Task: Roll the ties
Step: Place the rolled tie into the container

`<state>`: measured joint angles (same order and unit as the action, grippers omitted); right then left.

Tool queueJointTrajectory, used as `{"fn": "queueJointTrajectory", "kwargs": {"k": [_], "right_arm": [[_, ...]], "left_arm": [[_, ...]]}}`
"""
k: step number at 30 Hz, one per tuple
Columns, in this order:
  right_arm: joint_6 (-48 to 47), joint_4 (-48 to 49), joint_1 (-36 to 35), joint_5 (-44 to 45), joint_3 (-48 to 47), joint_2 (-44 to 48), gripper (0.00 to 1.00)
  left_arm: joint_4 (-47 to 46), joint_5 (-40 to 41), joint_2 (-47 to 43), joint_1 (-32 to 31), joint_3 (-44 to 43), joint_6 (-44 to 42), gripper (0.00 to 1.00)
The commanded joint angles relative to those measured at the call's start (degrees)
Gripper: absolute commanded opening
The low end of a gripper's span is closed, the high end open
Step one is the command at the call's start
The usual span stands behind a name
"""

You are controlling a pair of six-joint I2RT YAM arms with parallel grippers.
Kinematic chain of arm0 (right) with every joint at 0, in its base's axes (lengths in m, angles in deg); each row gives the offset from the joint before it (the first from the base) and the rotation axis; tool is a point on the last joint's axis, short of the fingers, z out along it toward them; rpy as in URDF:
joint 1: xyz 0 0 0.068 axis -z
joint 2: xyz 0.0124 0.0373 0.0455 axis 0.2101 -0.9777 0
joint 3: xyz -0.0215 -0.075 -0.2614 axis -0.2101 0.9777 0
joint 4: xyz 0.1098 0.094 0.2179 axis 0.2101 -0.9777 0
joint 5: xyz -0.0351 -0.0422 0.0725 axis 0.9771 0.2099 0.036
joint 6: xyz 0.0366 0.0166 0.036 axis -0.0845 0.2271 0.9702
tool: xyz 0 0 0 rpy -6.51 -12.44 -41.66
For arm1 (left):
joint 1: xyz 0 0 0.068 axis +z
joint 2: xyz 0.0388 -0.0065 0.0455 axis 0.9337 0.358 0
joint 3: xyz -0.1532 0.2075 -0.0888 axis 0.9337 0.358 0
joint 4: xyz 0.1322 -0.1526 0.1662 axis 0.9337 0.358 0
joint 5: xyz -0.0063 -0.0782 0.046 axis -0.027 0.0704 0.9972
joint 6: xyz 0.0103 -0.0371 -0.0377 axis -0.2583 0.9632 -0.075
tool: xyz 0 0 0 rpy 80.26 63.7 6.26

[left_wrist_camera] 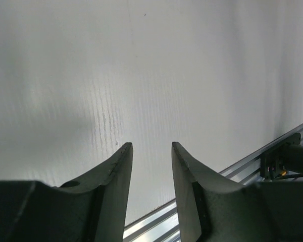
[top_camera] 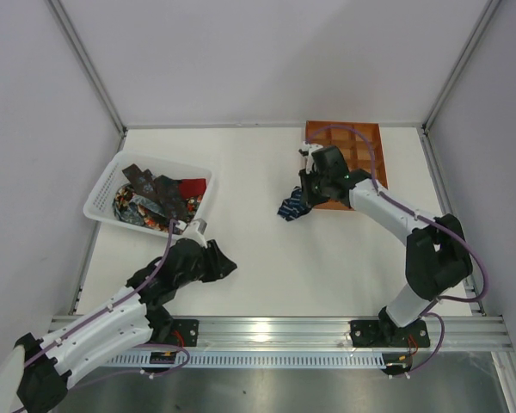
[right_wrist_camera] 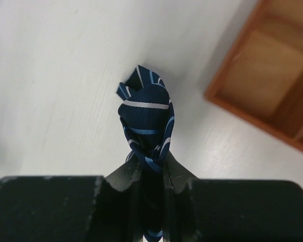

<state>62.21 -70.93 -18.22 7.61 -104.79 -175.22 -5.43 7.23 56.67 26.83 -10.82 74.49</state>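
Note:
A rolled navy tie with light-blue stripes [right_wrist_camera: 146, 118] is pinched between the fingers of my right gripper [right_wrist_camera: 150, 164], which is shut on it. From above, that navy tie [top_camera: 292, 206] hangs just left of the orange-brown tray [top_camera: 365, 142], under the right gripper [top_camera: 305, 194]. Several other ties [top_camera: 159, 196], dark, red and patterned, lie heaped in the white basket [top_camera: 103, 191] at the left. My left gripper [left_wrist_camera: 151, 148] is open over bare table with nothing between its fingers; from above the left gripper [top_camera: 228, 268] points right, below the basket.
The tray has several square compartments, partly covered by the right arm. The aluminium rail [top_camera: 284, 331] runs along the near table edge; it also shows in the left wrist view as the rail [left_wrist_camera: 272, 146]. Grey walls enclose the table on three sides.

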Motion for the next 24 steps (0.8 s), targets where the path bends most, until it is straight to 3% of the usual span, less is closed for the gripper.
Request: {"fn": "queueJointTrajectory", "kwargs": {"k": [1,9,16,24], "right_arm": [[-3.7,-1.9,3.2,2.6,-6.3,-1.3,0.0],[-4.8,-2.1,7.2,3.0,-14.7,-8.1,0.0],[-4.4,-11.8,7.8,9.0,-25.1,-15.1,0.0],[-3.5,-18.5,7.9,13.5,-27.7,-18.0,0.0]], "left_arm": [[-2.4,-0.7,1.0,0.7,-0.9,-1.4,0.43],[-3.6,-2.4,1.9,1.1,-0.2,-1.7,0.43],[-3.2,-2.9,1.0,1.8,0.3,-2.0,0.43],[-3.5,-3.6,1.0,2.0,0.7,-2.2,0.43]]}}
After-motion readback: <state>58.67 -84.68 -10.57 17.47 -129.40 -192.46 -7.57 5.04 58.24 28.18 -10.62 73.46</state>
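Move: Your right hand already holds the rolled tie. The container's near-left compartment lies about 6 cm ahead of it, 6 cm to its right and 8 cm below. At the same height, the left compartment of the second row is some 14 cm ahead and 6 cm right, and the container's middle about 17 cm ahead and 14 cm right. From the left hand the near-left compartment is roughly 25 cm ahead, 24 cm right and 5 cm lower. Carry the tie with the right gripper forward about 10 cm and some 5 cm to the right, from beside the container to over its near-left compartments. Arc up a couple of centimetres on the way, then sink back to the starting height and ease slightly back. Turn the wrist about 10 degrees clockwise, let its left side dip about as much, and keep the fingers shut on the tie. ##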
